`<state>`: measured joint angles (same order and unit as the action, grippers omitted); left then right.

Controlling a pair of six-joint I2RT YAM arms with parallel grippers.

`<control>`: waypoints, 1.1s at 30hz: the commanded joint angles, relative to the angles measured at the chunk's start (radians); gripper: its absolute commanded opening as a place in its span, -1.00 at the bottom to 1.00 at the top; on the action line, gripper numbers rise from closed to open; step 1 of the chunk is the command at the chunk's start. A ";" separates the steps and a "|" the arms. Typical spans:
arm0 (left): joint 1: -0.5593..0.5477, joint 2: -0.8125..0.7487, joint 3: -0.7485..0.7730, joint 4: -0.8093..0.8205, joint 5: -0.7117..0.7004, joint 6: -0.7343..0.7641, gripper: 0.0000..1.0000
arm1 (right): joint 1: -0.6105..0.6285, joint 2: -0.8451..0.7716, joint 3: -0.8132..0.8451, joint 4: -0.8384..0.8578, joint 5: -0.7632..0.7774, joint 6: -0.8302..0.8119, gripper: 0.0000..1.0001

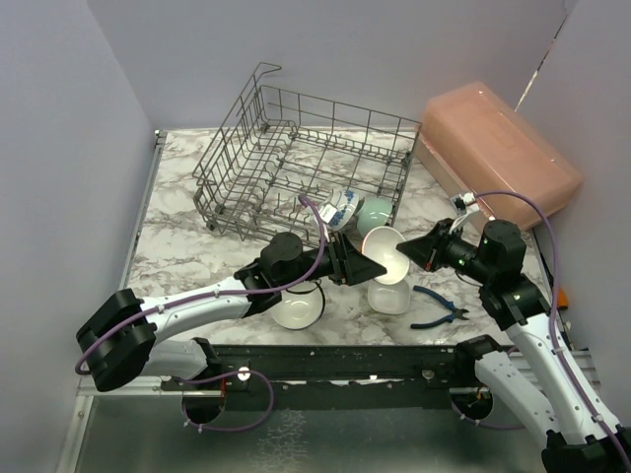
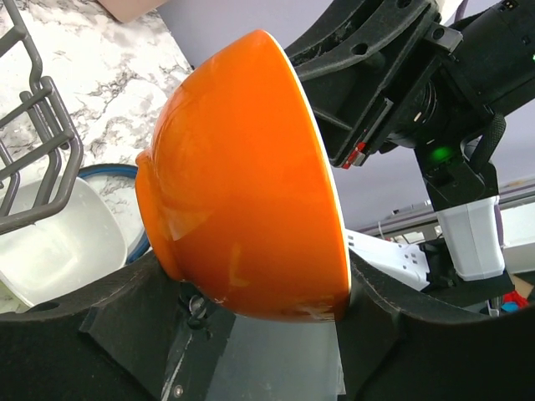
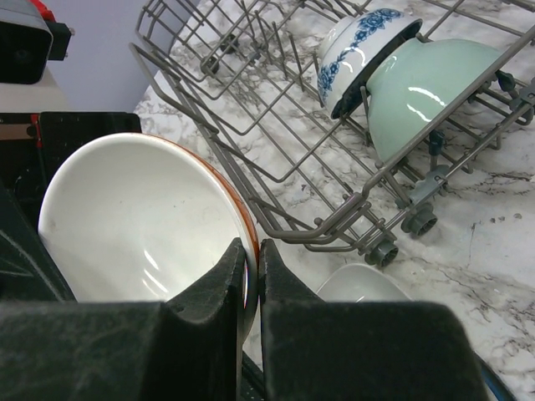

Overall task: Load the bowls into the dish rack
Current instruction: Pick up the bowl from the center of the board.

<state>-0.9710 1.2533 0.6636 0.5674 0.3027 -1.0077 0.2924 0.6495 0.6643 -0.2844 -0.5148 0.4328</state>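
Note:
An orange bowl [image 1: 385, 254] with a white inside hangs tilted just in front of the dish rack [image 1: 296, 148]. My right gripper [image 1: 409, 254] is shut on its rim, one finger inside and one outside [image 3: 255, 259]. My left gripper [image 1: 355, 264] spans the bowl [image 2: 242, 175] from foot to rim, and both fingers [image 2: 401, 309] lie against it. A blue-patterned bowl [image 1: 340, 209] and a mint green bowl [image 1: 375, 212] stand on edge in the rack's near right corner. Two white bowls [image 1: 299, 307] [image 1: 389, 296] sit on the table under the grippers.
A pink translucent box [image 1: 498, 148] lies at the back right beside the rack. Blue-handled pliers [image 1: 439, 310] lie on the marble table near the right arm. The rack's near wire wall [image 3: 276, 159] runs close to the held bowl. Purple walls enclose the table.

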 commanded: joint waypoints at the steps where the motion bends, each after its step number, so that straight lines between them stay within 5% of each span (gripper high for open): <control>1: -0.006 0.015 0.012 0.023 0.001 0.020 -0.75 | 0.003 0.002 -0.002 0.050 -0.041 0.022 -0.74; 2: -0.006 0.017 0.011 0.023 0.001 0.021 -0.99 | 0.002 0.002 -0.007 0.050 -0.040 0.024 -0.67; 3: -0.006 0.019 0.010 0.026 0.001 0.020 -1.00 | 0.003 0.000 -0.010 0.052 -0.038 0.029 -0.61; 8: -0.005 0.025 0.012 0.038 0.003 0.023 -1.00 | 0.003 0.003 -0.022 0.062 -0.036 0.042 -0.32; 13: 0.003 0.025 0.007 0.047 0.001 0.032 -1.00 | 0.002 0.009 -0.021 0.058 -0.021 0.056 0.39; 21: 0.061 0.017 -0.012 0.064 0.041 0.031 -1.00 | 0.004 0.007 -0.021 0.043 0.020 0.069 0.98; 33: 0.276 -0.068 -0.023 0.065 0.138 -0.007 -1.00 | 0.003 0.001 -0.008 -0.034 0.208 0.088 1.00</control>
<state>-0.7574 1.2579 0.6476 0.5804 0.3794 -0.9939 0.2928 0.6533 0.6495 -0.2642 -0.4198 0.5060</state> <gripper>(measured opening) 0.664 0.998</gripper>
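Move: The left hand grips the orange bowl and takes it towards the dish rack, whose near right corner lies about 5 cm ahead and 12 cm below. Inside the rack, the green bowl is some 15 cm ahead and 1 cm to the right, and the blue-and-white bowl about 16 cm ahead and 6 cm left, both roughly 11 cm down. From the right hand, pinching its rim, the orange bowl's middle is about 5 cm left, level in depth and 1 cm up. Dipping about 1 cm first, the left hand keeps its grip on the orange bowl while the right fingers, pinching its rim, spread wide and let go. The left hand then speeds up forward, about 6 cm, and some 4 cm left towards the rack, turning slightly counter-clockwise; the right hand stays nearly in place, open, swinging a little clockwise. ##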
